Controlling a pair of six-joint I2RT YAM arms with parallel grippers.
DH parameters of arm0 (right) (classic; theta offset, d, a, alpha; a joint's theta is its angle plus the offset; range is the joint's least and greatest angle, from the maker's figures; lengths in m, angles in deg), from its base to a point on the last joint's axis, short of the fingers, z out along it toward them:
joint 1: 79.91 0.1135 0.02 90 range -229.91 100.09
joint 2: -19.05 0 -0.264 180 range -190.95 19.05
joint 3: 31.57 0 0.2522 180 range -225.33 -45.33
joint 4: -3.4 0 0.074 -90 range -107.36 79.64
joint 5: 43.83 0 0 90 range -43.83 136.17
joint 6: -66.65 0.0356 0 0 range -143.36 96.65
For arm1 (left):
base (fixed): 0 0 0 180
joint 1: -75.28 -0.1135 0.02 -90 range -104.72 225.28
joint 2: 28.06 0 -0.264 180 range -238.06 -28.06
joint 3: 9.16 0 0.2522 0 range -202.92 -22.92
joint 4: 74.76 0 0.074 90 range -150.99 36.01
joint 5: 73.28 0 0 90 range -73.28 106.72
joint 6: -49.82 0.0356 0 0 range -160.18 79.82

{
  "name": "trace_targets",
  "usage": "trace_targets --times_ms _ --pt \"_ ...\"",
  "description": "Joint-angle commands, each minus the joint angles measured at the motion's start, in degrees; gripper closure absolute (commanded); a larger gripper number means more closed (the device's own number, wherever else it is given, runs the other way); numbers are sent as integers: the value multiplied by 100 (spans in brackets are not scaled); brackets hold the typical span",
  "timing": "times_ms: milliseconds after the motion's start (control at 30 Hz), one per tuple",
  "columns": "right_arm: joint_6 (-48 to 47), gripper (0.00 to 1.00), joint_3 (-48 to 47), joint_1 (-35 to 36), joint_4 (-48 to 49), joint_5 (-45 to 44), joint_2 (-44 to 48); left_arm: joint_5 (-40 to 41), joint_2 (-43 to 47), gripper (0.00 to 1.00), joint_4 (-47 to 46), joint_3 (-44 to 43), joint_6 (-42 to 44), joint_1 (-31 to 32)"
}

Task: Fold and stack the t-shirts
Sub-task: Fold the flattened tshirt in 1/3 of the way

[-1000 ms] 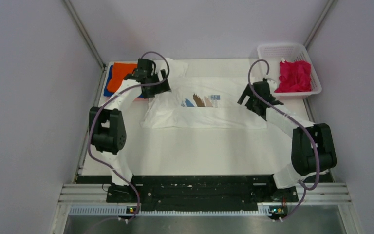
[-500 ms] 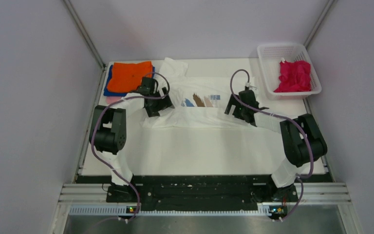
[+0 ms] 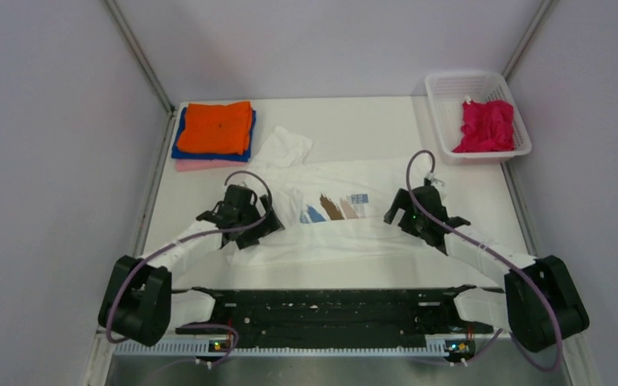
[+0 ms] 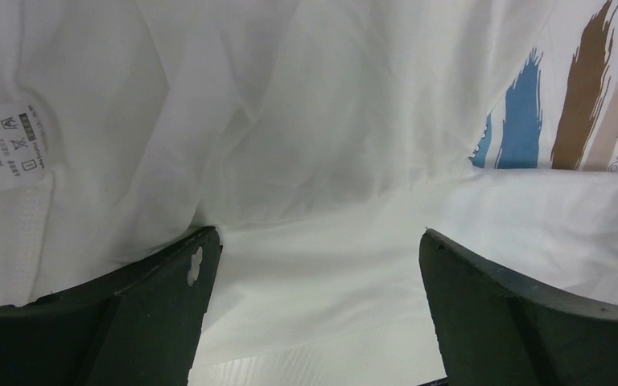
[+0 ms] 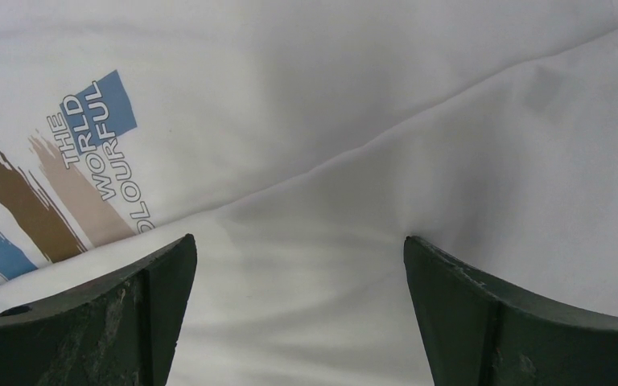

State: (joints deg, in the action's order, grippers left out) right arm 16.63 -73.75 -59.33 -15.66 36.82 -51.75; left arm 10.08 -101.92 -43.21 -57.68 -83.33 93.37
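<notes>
A white t-shirt (image 3: pixel 354 233) with a blue, brown and tan print (image 3: pixel 334 209) lies spread across the table's middle, its lower part folded up over the print's bottom. My left gripper (image 3: pixel 251 229) rests on its left side and my right gripper (image 3: pixel 402 217) on its right. The left gripper (image 4: pixel 314 241) is open, white cloth (image 4: pixel 330 121) lying flat between the fingers (image 4: pixel 161 305). The right gripper (image 5: pixel 299 241) is likewise open over the cloth (image 5: pixel 370 121), beside the print (image 5: pixel 56 185). Orange (image 3: pixel 216 127), blue (image 3: pixel 179 149) and pink (image 3: pixel 197 165) shirts are stacked at the back left.
A white mesh basket (image 3: pixel 467 78) at the back right holds a crumpled magenta shirt (image 3: pixel 487 125). Grey walls close in the table on the left, back and right. A black rail (image 3: pixel 330 310) runs along the near edge between the arm bases.
Both grippers have come toward the near edge, still open. The white t-shirt has slid nearer with them, and the orange stack stands uncovered.
</notes>
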Motion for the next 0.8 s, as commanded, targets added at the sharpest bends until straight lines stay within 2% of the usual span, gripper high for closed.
trace_targets --times_ms 0,167,433,633,767 --pt "407 1 381 208 -1270 -82 739 693 626 1 1270 660 -722 440" --pt "666 1 713 360 -1821 42 1679 954 1261 1 1359 929 -1015 640" --pt "1100 1 1101 477 -2176 392 2545 1178 1471 1 1545 845 -1076 682" --pt "1039 1 896 482 -2282 141 2787 1423 1490 1 1790 637 -1001 686" --pt "920 1 469 478 -2311 -495 2870 1433 1525 1 1858 216 -818 688"
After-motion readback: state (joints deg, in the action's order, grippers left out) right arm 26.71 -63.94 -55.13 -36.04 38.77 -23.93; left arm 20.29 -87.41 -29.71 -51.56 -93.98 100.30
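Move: Both open grippers already rest on the folded white t-shirt. The table's near edge, where it is being drawn, lies some 20 cm straight back of the left hand and 23 cm straight back of the right, about 1 cm below. From the left hand the shirt's near border is about 11 cm straight back, the printed stripes 10 cm ahead and 19 cm right; from the right hand those stripes are 7 cm ahead and 18 cm left. With fingers staying wide open and their tips still pressed down on the cloth, both hands drag the t-shirt level and straight back towards the table's near edge, the left about 6 cm and the right about 9 cm, quick at first and then easing nearly to a stop. As it slows, the left hand also works about 2 cm to the left and turns slightly counter-clockwise, while the right rolls a little, its left side rising. ##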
